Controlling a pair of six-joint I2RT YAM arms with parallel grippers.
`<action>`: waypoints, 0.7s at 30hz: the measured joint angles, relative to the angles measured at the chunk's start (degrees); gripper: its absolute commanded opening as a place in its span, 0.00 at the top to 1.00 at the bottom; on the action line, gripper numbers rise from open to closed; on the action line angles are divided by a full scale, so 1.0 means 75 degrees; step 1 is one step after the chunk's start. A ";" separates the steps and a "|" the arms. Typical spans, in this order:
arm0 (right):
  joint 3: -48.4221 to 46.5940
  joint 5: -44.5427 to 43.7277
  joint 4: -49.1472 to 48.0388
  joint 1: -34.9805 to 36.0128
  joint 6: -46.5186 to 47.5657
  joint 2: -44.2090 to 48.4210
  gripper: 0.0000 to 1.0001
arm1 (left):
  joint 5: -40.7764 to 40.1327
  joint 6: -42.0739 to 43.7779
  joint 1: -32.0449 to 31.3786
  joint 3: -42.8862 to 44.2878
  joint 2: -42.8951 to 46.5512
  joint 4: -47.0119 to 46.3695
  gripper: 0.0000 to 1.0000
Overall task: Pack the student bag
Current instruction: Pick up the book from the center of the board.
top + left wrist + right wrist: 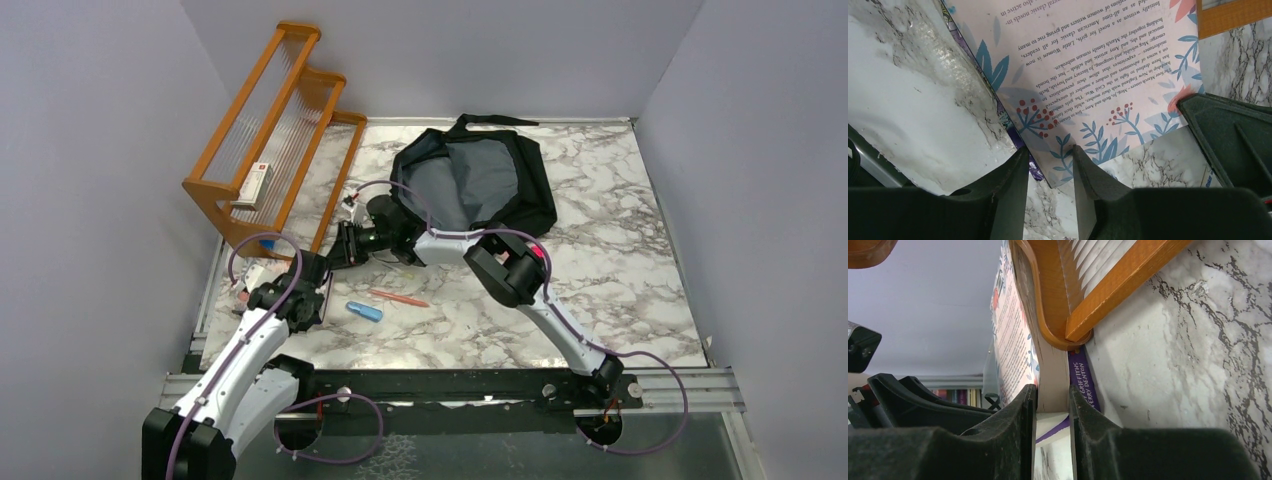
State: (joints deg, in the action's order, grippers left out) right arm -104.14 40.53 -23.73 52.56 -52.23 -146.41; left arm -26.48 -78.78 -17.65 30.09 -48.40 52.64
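Observation:
The student bag [478, 180], black with grey lining, lies open at the back of the table, away from both grippers. A pink book [1088, 65] with a floral cover rests on a purple book [1083, 382] at the foot of the wooden rack [270, 130]. My left gripper [1048, 152] stands over the pink book's near corner, its fingertips against the corner's two edges. My right gripper [1052, 390] comes in from the side, shut on the book's beige page edge [1053, 375]. In the top view the arms hide most of the book.
The rack's curved foot [1058, 335] sits right beside the pink book. An orange pen [398, 298] and a small blue item [364, 311] lie on the marble near the front. A white box [255, 183] rests on the rack's low shelf. Walls close in on three sides.

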 measured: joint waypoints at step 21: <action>0.1469 -0.0702 0.0589 -0.0067 0.1376 0.1696 0.99 | 0.0699 0.0551 -0.0020 0.0087 0.0699 -0.0353 0.31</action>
State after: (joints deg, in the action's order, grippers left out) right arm -93.12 35.27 -19.31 52.05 -41.91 -133.69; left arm -21.23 -74.65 -17.80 30.74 -43.16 50.00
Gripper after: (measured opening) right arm 0.285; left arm 0.676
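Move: The right hand already pinches the upper book near its far right corner; the book's middle lies some 9 cm to its left, 6 cm back. From the left hand, at the near right corner, that middle is about 4 cm ahead and 6 cm left. From the right hand, the shelf's near foot is 5 cm left and 2 cm ahead; the blue marker lies 7 cm right, 11 cm back and 5 cm down. Still pinching the upper book through its thickness, the right hand lifts it a good 3 cm and draws it about 3 cm to the right, tipping some 10 degrees so that its far side rises. The left fingers open off the near right corner, and that hand rises and shifts right about 2 cm each, going a little forward. ##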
